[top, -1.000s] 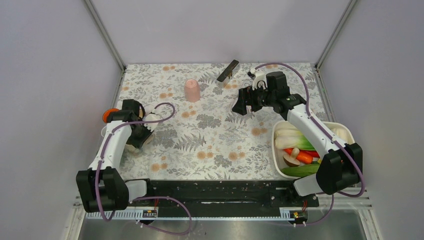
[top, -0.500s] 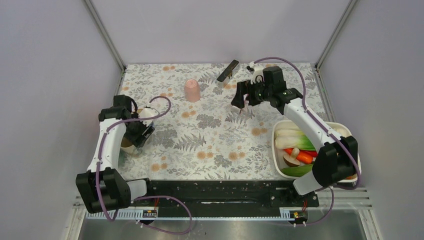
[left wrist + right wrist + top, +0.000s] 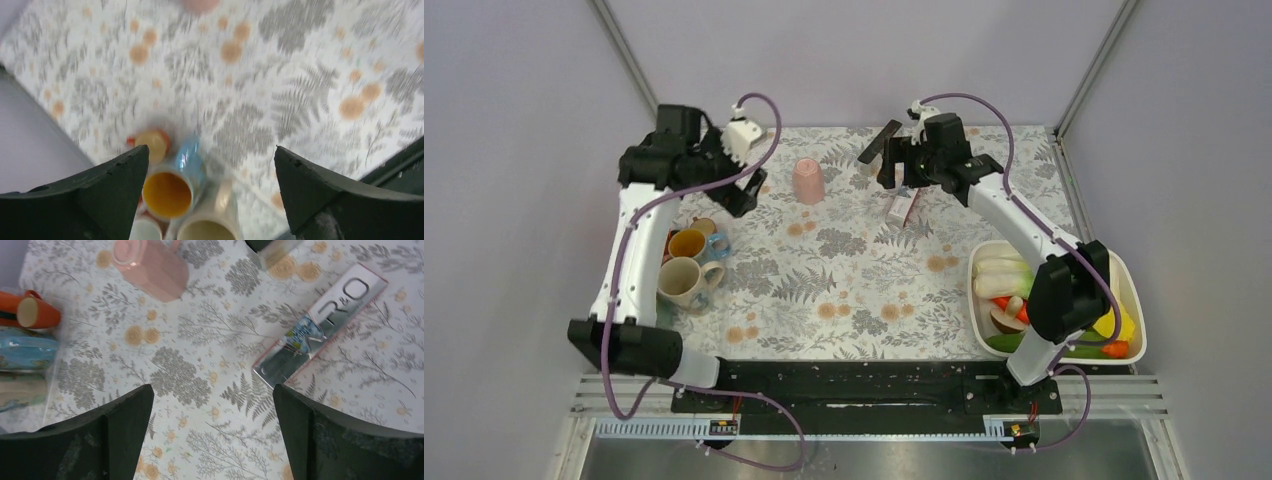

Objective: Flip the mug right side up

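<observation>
The pink mug [image 3: 808, 180] stands upside down on the floral table at the back middle. It also shows in the right wrist view [image 3: 150, 267], and as a pink blur at the top edge of the left wrist view [image 3: 200, 4]. My left gripper [image 3: 744, 190] is raised left of the mug, open and empty [image 3: 211, 148]. My right gripper [image 3: 892, 165] hangs to the right of the mug, open and empty [image 3: 212, 387]. Neither gripper touches the mug.
A blue mug with a yellow inside [image 3: 690, 243], a cream mug [image 3: 680, 281] and an orange mug [image 3: 35, 310] stand together at the left. A silver box [image 3: 900, 207] lies below the right gripper. A black object [image 3: 880, 141] lies at the back. A white tub [image 3: 1114, 262] of vegetables stands at the right.
My left arm has risen from over the mugs at the left and swung toward the back. My right gripper has moved back and left, and the silver box now lies uncovered.
</observation>
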Tool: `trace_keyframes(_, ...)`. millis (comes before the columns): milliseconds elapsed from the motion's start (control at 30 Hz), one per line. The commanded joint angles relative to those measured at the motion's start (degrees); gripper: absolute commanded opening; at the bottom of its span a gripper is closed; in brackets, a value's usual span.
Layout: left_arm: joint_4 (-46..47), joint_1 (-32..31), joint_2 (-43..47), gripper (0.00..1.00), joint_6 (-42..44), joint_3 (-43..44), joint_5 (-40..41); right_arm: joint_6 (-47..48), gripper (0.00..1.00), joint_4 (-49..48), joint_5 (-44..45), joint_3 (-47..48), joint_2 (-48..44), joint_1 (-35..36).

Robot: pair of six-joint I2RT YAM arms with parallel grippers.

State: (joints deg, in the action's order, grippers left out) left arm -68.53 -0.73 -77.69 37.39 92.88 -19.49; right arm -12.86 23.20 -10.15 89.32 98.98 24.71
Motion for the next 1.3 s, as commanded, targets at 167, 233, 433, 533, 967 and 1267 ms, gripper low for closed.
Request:
trace_keyframes(167, 10.32, -13.97, -36.31, 0.99, -26.39, 36.35, 2.37, 4.95, 0.99, -0.09, 11.96, -13.89, -13.72, 0.12)
trace_keyframes(233, 10.86, -14.35, -44.01, 0.99, -29.6, 44.25, 3.37, 6.19, 0.99, -0.11, 12.32, -16.44, -15.45, 0.08)
trace_keyframes(433, 23.23, -14.65, -53.43, 0.99, -31.89, 42.64, 14.6, 6.2, 0.99, -0.17, 11.13, -19.77, -17.32, 0.12)
trace_keyframes(533, 24.28, -14.71, -56.03, 0.99, -31.05, 42.46, 14.45, 5.89, 0.99, -0.16, 10.32, -20.08, -17.13, 0.08)
trace_keyframes(967, 25.18, -15.25, -50.22, 0.62, -27.35, 24.62, 9.34, 5.87, 0.99, -0.17, 10.31, -22.15, -18.04, 0.08)
trace_keyframes(1267, 17.74, -15.49, -38.03, 0.5, -13.09, 6.52, -2.59, 6.33, 0.99, -0.05, 10.33, -24.8, -20.79, 0.08)
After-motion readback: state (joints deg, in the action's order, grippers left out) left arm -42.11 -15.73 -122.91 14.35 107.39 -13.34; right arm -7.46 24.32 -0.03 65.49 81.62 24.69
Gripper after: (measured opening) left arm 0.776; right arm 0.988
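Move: The upside-down pink mug stands about 24 cm ahead of the left gripper, 14 cm to its right and 20 cm below. From the mug, the card box lies some 24 cm to the right and 4 cm nearer the robot, while the black-topped stand is about 16 cm to the right and 6 cm farther out. From the right gripper, the mug is roughly 9 cm ahead, 22 cm left and 14 cm below. Bring the open left gripper about 25 cm forward, some 14 cm to the right and down around the upturned pink mug, then close the fingers on its sides and, keeping the pinch, draw it level about 6 cm back towards the base. Meanwhile draw the open right gripper back, right and a little down, away from the mug. ##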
